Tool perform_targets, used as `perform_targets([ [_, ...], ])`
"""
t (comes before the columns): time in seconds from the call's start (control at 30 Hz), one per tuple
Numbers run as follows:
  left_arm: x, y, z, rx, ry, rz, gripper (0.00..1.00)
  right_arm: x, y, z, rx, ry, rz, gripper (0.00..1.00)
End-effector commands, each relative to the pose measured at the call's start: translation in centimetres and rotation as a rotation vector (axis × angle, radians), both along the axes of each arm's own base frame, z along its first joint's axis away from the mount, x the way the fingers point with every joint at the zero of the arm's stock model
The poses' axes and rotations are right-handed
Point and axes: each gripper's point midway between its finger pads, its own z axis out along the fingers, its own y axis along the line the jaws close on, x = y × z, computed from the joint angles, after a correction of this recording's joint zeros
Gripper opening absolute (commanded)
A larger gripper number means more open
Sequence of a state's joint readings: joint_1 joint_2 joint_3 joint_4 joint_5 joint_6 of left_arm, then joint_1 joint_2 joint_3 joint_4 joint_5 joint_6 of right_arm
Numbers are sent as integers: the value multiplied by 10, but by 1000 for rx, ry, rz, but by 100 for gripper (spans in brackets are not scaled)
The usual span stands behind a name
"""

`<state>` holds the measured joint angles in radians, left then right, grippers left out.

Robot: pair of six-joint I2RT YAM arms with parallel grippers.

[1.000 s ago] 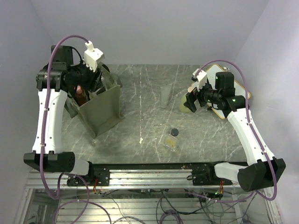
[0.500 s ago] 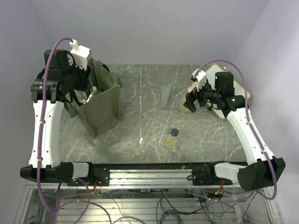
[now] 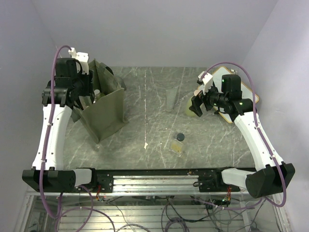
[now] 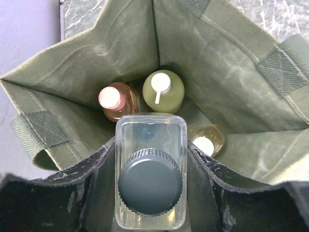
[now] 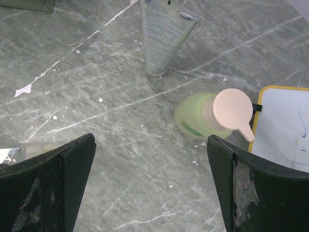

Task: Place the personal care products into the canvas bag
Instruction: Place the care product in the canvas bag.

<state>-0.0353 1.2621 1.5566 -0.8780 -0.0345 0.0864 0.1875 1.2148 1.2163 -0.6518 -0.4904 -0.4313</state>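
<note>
In the left wrist view my left gripper (image 4: 150,166) is shut on a clear square bottle (image 4: 150,135) with a dark cap, held above the open mouth of the olive canvas bag (image 4: 241,101). Inside the bag stand an orange bottle (image 4: 116,100), a yellow-green bottle (image 4: 163,91) and a pale bottle with a white cap (image 4: 206,143). My right gripper (image 5: 152,169) hangs open over the table just short of a pale green pump bottle (image 5: 200,118). A translucent grey tube (image 5: 163,36) stands beyond it. Another clear square bottle (image 3: 178,143) with a dark cap rests on the table.
A wood-framed whiteboard (image 3: 231,92) lies at the right, near the green pump bottle. The bag (image 3: 104,113) stands at the table's left, with my left gripper (image 3: 86,95) above its opening. White flecks dot the marble tabletop (image 3: 145,121).
My left wrist has swung left and back over the bag with the clear bottle in its grip. The right arm has not moved.
</note>
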Motion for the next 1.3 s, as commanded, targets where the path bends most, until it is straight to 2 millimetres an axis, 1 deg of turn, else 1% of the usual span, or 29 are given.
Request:
perform_targets([
  [0.0,19,10,50,-18,-242,76,7,1,3,4,1,-24,18,100],
  [0.3,34,9,18,-51,-194,106,7,0,4,4,1,-24,18,100],
  [0.53,42,10,5,-100,-204,157,7,-2,3,5,2,-28,17,100],
  [0.73,52,5,-20,-161,-137,188,7,-2,4,6,3,-28,18,100],
  [0.97,61,4,-39,-196,-106,249,7,-2,4,6,2,-26,20,100],
  [1.27,67,-14,-58,-209,-74,256,8,0,6,5,-3,-25,26,100],
])
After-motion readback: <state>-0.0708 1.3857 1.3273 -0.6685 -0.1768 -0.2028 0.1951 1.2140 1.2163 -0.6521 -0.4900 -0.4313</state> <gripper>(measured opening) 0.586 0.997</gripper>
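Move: The black-capped bottle is already in the left fingers over the canvas bag's mouth; the middle of the bag lies about 3 cm ahead, 1 cm right and 16 cm below. Inside, the pump bottle is some 9 cm ahead, 2 cm right, the pink-capped bottle 8 cm ahead, 5 cm left, and the white-capped bottle 2 cm ahead, 6 cm right, all roughly 20 cm down. From the right hand the bag is about 42 cm left, 6 cm ahead and 13 cm below. Lower the left gripper about 10 cm into the bag, easing some 3 to 4 cm forward as it sinks, towards the pump bottle and pink-capped bottle at the far corner. Keep the black-capped bottle pinched at an unchanged opening, and turn the hand roughly 15 degrees counter-clockwise while its fingers tip slightly further down. ##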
